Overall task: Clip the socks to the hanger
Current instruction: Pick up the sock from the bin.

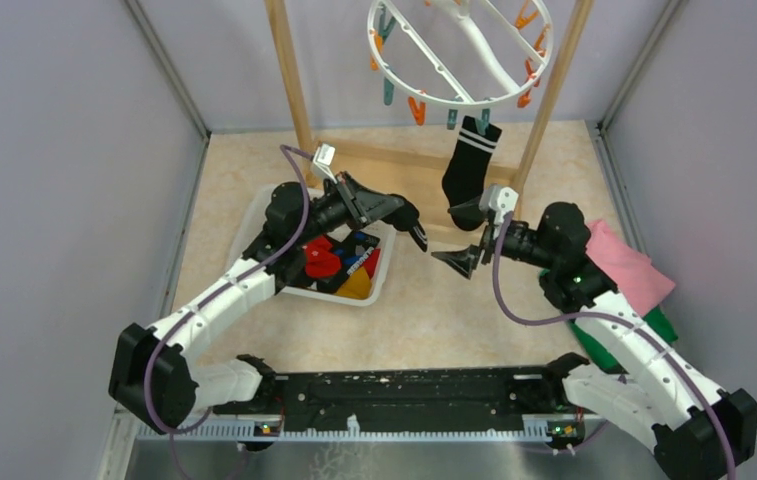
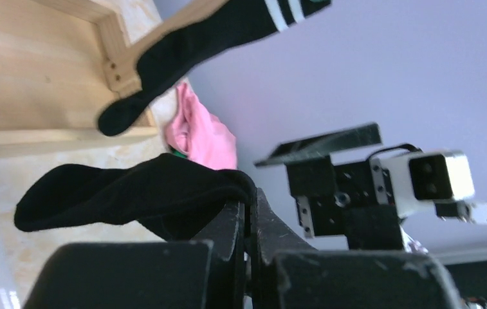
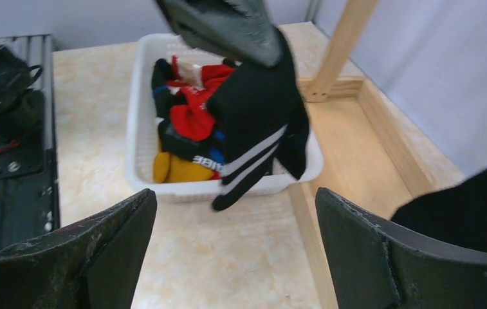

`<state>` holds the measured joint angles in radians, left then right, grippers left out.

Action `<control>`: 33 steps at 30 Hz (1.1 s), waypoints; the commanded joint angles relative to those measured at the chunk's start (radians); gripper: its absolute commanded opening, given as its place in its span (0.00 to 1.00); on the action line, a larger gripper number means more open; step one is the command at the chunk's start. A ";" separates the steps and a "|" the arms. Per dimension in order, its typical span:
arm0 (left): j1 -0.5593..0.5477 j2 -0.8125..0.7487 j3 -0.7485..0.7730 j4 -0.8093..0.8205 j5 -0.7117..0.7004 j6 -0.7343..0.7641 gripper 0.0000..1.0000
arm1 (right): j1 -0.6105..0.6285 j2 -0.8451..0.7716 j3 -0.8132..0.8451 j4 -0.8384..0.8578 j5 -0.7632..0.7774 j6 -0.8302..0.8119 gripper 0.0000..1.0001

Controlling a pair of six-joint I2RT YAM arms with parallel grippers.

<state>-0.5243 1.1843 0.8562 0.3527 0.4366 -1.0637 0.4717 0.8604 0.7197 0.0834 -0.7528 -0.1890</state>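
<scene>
The white ring hanger with orange and teal pegs hangs at the top. One black sock with white stripes dangles from a teal peg. My left gripper is shut on a second black striped sock, which droops from its fingertips above the basket's right end; in the left wrist view this sock folds out leftward from the left gripper. My right gripper faces it, wide open and empty, just below the hanging sock. More socks, red, yellow and black, lie in the basket.
The white mesh basket sits left of centre on the table. Wooden rack posts and a wooden base bar frame the hanger. A pink cloth and a green cloth lie under the right arm.
</scene>
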 commanded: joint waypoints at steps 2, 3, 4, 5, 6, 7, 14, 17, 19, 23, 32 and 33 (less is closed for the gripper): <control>-0.044 0.011 0.006 0.150 0.048 -0.112 0.00 | 0.034 0.061 0.005 0.138 0.150 0.064 0.88; -0.048 0.017 0.007 0.155 0.048 -0.116 0.00 | 0.044 0.067 0.001 0.139 0.149 0.076 0.87; -0.051 0.022 0.007 0.160 0.049 -0.118 0.00 | 0.055 0.072 -0.003 0.137 0.150 0.083 0.85; -0.054 0.026 0.007 0.163 0.051 -0.120 0.00 | 0.066 0.076 -0.007 0.135 0.156 0.090 0.83; -0.057 0.031 0.008 0.165 0.055 -0.122 0.00 | 0.072 0.080 -0.010 0.136 0.164 0.105 0.82; -0.059 0.035 0.007 0.168 0.057 -0.122 0.00 | 0.077 0.085 -0.012 0.136 0.175 0.114 0.80; -0.061 0.025 -0.022 0.161 0.045 -0.080 0.00 | 0.077 0.103 0.023 0.112 0.161 0.158 0.03; -0.057 -0.001 -0.051 0.141 -0.010 0.023 0.17 | 0.077 0.093 0.051 0.080 0.042 0.220 0.00; -0.049 -0.033 -0.073 0.120 -0.057 0.121 0.40 | 0.077 0.087 0.067 0.058 -0.043 0.304 0.00; -0.042 -0.131 -0.136 0.085 -0.174 0.426 0.75 | 0.077 0.066 0.062 0.042 -0.164 0.527 0.00; -0.044 -0.351 -0.287 0.181 0.199 0.966 0.82 | 0.012 0.079 0.074 0.151 -0.163 0.735 0.00; -0.045 -0.356 -0.299 0.200 0.233 0.979 0.82 | 0.000 0.080 0.071 0.163 -0.158 0.752 0.00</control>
<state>-0.5667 0.8589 0.6109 0.4351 0.4404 -0.3305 0.5068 0.9428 0.7406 0.1364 -0.8974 0.4278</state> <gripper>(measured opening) 0.823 0.012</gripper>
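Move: The left gripper already holds the sock, its middle about 4 cm to the right of that hand, 1 cm back and 3 cm below; the open right gripper waits some 11 cm to the left hand's right and 5 cm back. From the right hand the sock lies about 7 cm left, 4 cm ahead and 3 cm lower. The hung sock is roughly 9 cm ahead of the right hand and 3 cm right; the bin is about 21 cm left of the left hand, 7 cm ahead and 22 cm down. Ease the left gripper about 3 cm right and back to offer the sock, while the right goes some 2.5 cm forward, slightly left and down, and shuts on the striped cuff. Only then open the left wide, dip it and withdraw leftward and back, turning some 45 degrees; draw the right back about 7 cm with the sock, rolling it. ##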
